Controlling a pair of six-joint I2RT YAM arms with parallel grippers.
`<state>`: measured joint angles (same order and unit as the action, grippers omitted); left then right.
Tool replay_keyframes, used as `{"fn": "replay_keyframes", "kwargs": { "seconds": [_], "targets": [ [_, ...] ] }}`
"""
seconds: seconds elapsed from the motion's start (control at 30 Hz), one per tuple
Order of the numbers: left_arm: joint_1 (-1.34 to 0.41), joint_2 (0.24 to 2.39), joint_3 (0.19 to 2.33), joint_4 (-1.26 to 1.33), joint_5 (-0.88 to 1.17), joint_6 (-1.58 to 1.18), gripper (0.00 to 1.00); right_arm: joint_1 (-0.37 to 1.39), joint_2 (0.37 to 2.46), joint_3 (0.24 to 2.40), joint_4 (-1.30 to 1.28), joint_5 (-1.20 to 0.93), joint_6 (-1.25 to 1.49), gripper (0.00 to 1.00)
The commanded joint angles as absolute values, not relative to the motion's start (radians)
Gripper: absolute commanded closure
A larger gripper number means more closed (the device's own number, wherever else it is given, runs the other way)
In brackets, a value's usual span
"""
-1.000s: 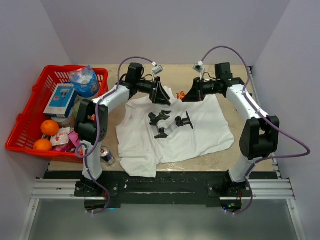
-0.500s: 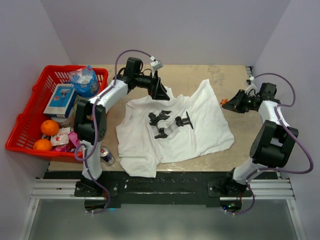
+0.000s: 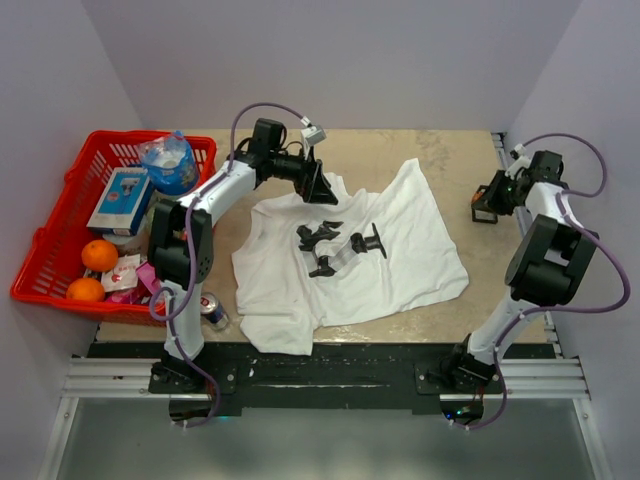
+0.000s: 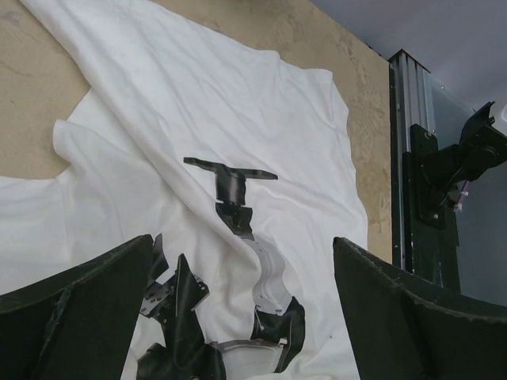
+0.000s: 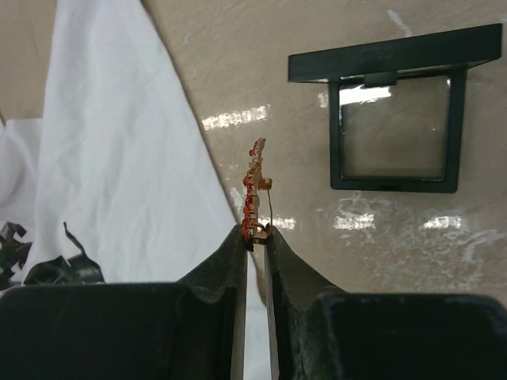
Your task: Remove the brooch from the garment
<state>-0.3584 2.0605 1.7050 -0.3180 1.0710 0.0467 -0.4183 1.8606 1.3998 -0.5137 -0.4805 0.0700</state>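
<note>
The garment (image 3: 350, 262), a white T-shirt with a black print, lies spread on the table and also shows in the left wrist view (image 4: 238, 103) and the right wrist view (image 5: 119, 142). My left gripper (image 3: 322, 185) hovers open over the shirt's far edge, its jaws (image 4: 243, 245) wide apart above the print with nothing between them. My right gripper (image 3: 487, 203) is at the table's far right, clear of the shirt. Its jaws (image 5: 255, 231) are shut on the brooch (image 5: 255, 190), a small tan and red piece standing up from the tips above bare table.
A black square case with a clear window (image 5: 394, 119) lies on the table just beyond the brooch. At the left, a red basket (image 3: 40, 270) holds oranges, a bottle and a box. A can (image 3: 213, 312) stands by the left arm's base. A metal rail (image 4: 400, 158) runs along the table's right edge.
My right arm swung from the shirt's collar out to the table's far right, carrying the brooch off the garment. The left gripper stayed over the shirt, open.
</note>
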Motion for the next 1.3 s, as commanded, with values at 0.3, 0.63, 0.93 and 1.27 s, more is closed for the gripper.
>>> {"fn": "replay_keyframes", "kwargs": {
  "seconds": [0.3, 0.63, 0.93, 1.27],
  "targets": [
    [-0.354, 2.02, 1.713, -0.337, 1.055, 0.087, 0.0, -0.419, 1.92, 1.462, -0.495, -0.364, 0.006, 1.0],
    [-0.362, 2.034, 1.72, -0.339, 1.055, 0.084, 0.0, -0.42, 1.971, 1.496, -0.497, -0.305, -0.055, 1.0],
    [-0.364, 2.034, 1.717, -0.351, 1.048, 0.098, 0.01, -0.419, 2.0, 1.514, -0.492, -0.296, -0.081, 1.0],
    [-0.371, 2.036, 1.718, -0.356, 1.04, 0.103, 0.0, -0.419, 2.025, 1.523, -0.483, -0.299, -0.081, 1.0]
  ]
}}
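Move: The right hand still holds the brooch; the open black case it is being taken to lies about 6 cm ahead of it, 6 cm to its right and 10 cm below. The garment's middle is some 35 cm to the hand's left and 8 cm back, roughly 10 cm lower. From the left hand the case lies about 46 cm to the right, 8 cm ahead and 19 cm down. The right hand lowers the pinched brooch about 5 cm and rightward 4 cm towards the open case, tilting slightly. ##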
